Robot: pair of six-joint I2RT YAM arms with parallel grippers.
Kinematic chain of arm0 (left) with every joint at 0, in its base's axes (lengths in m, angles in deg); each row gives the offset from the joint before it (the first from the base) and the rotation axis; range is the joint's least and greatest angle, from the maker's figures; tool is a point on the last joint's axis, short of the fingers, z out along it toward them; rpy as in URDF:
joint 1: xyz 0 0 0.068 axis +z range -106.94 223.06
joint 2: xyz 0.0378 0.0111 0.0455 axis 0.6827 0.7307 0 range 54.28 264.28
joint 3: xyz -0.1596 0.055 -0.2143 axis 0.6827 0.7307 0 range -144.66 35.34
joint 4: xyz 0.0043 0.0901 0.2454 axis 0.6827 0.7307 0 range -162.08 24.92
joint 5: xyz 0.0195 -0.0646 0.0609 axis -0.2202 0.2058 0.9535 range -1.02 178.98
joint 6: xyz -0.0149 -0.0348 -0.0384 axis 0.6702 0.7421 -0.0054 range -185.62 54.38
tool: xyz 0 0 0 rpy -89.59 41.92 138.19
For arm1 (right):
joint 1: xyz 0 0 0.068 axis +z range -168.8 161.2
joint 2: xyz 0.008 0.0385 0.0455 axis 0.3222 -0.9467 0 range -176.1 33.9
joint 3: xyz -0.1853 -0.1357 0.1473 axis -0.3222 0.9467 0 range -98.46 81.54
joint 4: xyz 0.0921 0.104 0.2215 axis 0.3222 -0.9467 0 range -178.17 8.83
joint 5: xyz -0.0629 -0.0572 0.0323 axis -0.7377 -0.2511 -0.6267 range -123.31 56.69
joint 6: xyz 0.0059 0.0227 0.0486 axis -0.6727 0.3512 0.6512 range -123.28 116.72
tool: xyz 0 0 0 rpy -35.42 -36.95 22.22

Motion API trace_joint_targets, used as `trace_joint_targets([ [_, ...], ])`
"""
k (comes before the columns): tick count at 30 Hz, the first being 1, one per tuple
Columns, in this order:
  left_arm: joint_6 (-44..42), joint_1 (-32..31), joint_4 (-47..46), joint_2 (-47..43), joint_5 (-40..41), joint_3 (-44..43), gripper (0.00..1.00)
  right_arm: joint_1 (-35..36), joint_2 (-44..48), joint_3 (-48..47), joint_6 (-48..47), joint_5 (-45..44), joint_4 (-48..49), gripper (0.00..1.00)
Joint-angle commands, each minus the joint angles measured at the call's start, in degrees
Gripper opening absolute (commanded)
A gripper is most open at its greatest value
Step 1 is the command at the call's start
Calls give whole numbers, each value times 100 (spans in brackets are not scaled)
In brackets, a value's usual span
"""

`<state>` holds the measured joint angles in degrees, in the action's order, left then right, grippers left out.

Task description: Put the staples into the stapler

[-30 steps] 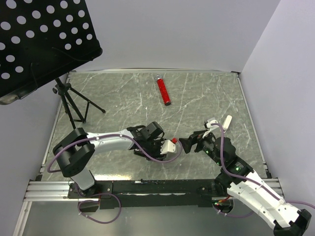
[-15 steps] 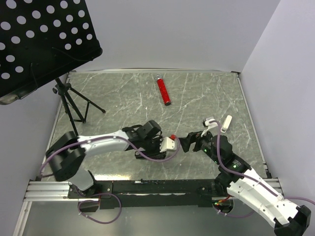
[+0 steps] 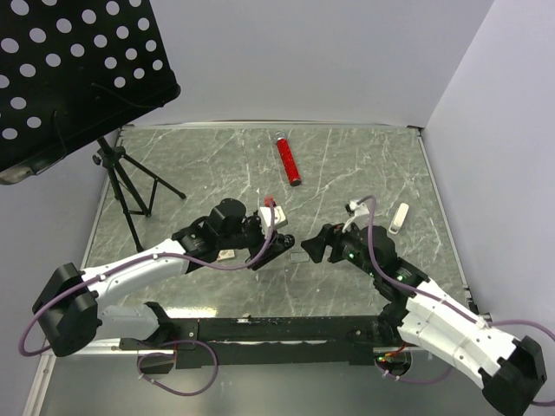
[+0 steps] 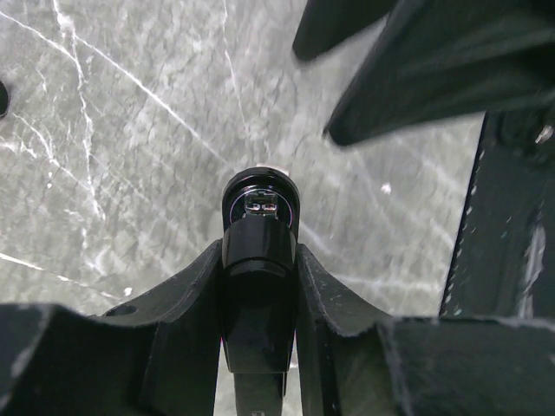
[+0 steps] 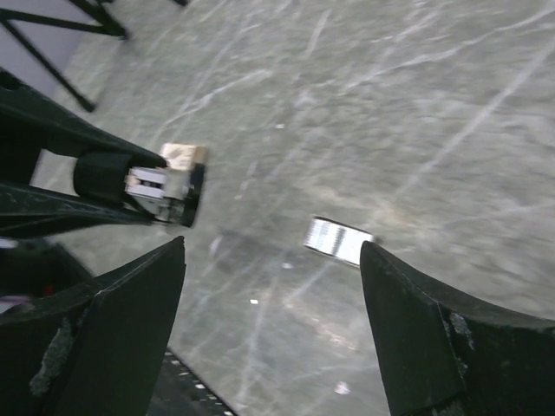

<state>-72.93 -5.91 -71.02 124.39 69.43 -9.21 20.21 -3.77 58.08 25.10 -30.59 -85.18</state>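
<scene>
My left gripper (image 4: pixel 258 251) is shut on the stapler (image 4: pixel 260 227), a slim black body seen end-on between the two fingers. In the top view that gripper (image 3: pixel 279 243) sits mid-table, pointing right. The staples (image 5: pixel 338 240), a small silver strip, lie flat on the marble, just inside the right finger in the right wrist view. In the top view the staples (image 3: pixel 297 256) lie between the two grippers. My right gripper (image 5: pixel 273 245) is open and empty, facing the stapler's tip (image 5: pixel 163 192). From above, the right gripper (image 3: pixel 319 248) hovers just right of the strip.
A red tube (image 3: pixel 288 160) lies at the back centre. A tripod (image 3: pixel 126 186) under a black perforated stand plate (image 3: pixel 69 69) fills the back left. A small white piece (image 3: pixel 399 217) lies to the right. A beige piece (image 5: pixel 184 156) shows just beyond the stapler's tip.
The left arm has stretched out higher and turned, the stapler still in its grip. The right gripper has shifted left toward it. The staples now show on the marble between them.
</scene>
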Motion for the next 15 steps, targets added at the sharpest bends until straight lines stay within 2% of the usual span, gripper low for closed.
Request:
trace_joint_targets([
  [1,696,-16,-1107,-287,92,8,1,54,-425,-334,466,738,1007,84],
  [2,1000,-16,-1160,-296,83,17,1,90,-591,-352,588,721,1077,82],
  [10,1223,-25,-1380,-340,154,8,1,239,-1312,-686,756,668,1376,73],
  [15,1259,-25,-1477,-410,215,8,1,248,-1506,-747,932,467,1359,59],
])
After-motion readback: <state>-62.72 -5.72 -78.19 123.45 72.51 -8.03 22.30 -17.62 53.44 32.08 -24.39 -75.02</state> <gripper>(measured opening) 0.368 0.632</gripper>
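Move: The black stapler is already held in the left fingers, its silver-filled end sticking out about 3 cm to the left hand's right and 1 cm ahead. From the open right hand that end lies about 7 cm to the left and 2 cm ahead, roughly level. On the table some 15 cm below the right hand, the small tray is about 4 cm ahead and 3 cm left, while the beige box is around 24 cm left and 3 cm ahead. Contact can't be made out, but the right fingertips come up close to the protruding end of the stapler: the right hand travels left about 5 cm, easing upward a little, its wide-open fingers closing partway. The left hand keeps its grip and lifts the stapler about 2 cm, edging forward and turning some 10 degrees, partly counter-clockwise. ##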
